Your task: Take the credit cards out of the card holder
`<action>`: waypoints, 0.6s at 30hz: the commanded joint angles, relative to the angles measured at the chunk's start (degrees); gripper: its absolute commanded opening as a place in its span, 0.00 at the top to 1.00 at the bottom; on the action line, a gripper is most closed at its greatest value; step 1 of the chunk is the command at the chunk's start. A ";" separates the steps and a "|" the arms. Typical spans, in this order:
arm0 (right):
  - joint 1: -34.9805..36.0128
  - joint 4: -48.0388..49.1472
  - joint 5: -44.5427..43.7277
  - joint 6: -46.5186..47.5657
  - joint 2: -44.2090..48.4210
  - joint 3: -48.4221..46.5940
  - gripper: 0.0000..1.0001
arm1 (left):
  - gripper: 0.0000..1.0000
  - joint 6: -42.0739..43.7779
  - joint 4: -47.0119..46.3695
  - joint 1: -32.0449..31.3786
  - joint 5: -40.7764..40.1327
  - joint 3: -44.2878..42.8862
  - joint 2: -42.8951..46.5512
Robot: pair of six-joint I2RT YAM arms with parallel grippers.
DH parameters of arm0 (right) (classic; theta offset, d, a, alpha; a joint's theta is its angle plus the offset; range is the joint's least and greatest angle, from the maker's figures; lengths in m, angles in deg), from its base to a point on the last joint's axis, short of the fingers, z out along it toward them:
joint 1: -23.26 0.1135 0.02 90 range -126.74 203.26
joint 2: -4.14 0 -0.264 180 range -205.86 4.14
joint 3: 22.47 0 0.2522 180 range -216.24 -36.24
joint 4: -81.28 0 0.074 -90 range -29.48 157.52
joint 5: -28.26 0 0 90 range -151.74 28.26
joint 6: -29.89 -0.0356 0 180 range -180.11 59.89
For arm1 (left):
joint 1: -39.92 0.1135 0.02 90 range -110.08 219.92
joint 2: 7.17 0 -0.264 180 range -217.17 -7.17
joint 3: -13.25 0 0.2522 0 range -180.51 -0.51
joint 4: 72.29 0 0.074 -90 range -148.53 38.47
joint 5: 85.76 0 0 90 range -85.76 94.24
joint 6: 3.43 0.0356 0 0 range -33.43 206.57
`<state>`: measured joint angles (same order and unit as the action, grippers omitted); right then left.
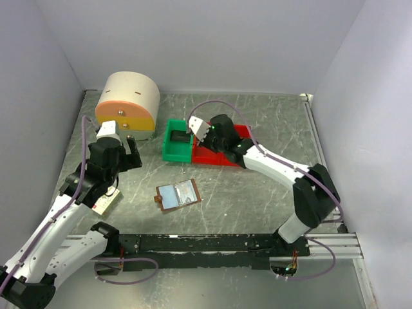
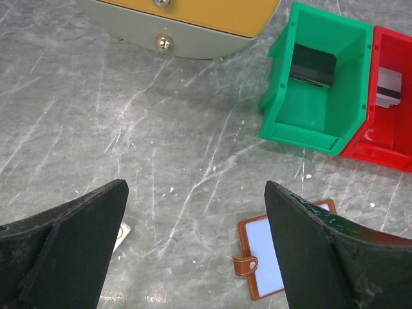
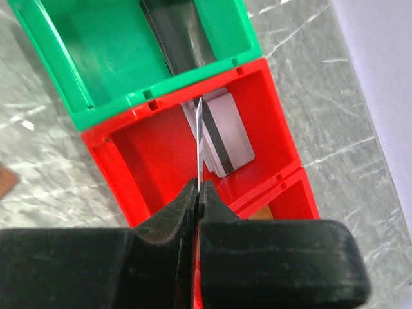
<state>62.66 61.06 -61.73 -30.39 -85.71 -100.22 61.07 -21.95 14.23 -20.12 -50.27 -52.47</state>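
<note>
The brown card holder (image 1: 177,194) lies open on the table, pale-blue panels up, its tab at the left; in the left wrist view the card holder (image 2: 269,252) is partly hidden behind my right finger. My left gripper (image 1: 129,154) hangs open and empty to the upper left of it, the left gripper (image 2: 196,251) over bare table. My right gripper (image 1: 196,127) is over the bins; the right gripper (image 3: 199,187) is shut on a thin credit card (image 3: 200,138), seen edge-on above the red bin (image 3: 148,161). Another card with a dark stripe (image 3: 225,135) lies in that bin.
A green bin (image 1: 175,156) with a dark card (image 2: 312,64) stands left of the red bin (image 1: 209,158). A cream and orange drum (image 1: 127,103) sits at the back left. A small white-and-red box (image 1: 106,203) lies under my left arm.
</note>
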 commanded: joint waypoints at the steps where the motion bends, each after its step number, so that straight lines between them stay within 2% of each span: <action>1: -0.19 -0.65 -4.57 10.46 -4.12 -2.06 1.00 | 0.00 0.51 0.79 0.29 -0.16 0.24 0.13; 6: -0.37 3.35 -4.07 16.58 -7.62 -1.79 1.00 | 0.00 0.80 0.45 0.31 -0.39 0.45 0.87; 18: -2.49 8.14 -5.73 21.51 -15.83 -5.09 1.00 | 0.00 0.01 0.53 0.38 -3.32 0.76 3.91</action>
<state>61.37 65.78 -66.12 -11.55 -98.97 -103.24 61.05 -21.67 14.23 -21.39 -50.22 -49.93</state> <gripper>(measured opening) 0.007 0.994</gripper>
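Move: The right gripper holds a thin credit card edge-on. The white cards in the middle (red) compartment lie about 8 cm ahead of that hand, 3 cm to its left and 13 cm below. The green compartment is some 12 cm to the left of those cards, and the right-hand red compartment about 11 cm to their right. The open card holder lies about 13 cm back and 14 cm left of the hand. From the left hand the white cards are roughly 19 cm ahead and 26 cm right, 20 cm below. Keep the right gripper shut on the card and bring it down about 6 cm towards the white cards in the middle red compartment. Drop quickly first, then ease into some 5 cm of forward travel while still sinking slightly. Meanwhile tilt the wrist about 20 degrees, its left side going down, so the card's free end points more steeply at the cards. ##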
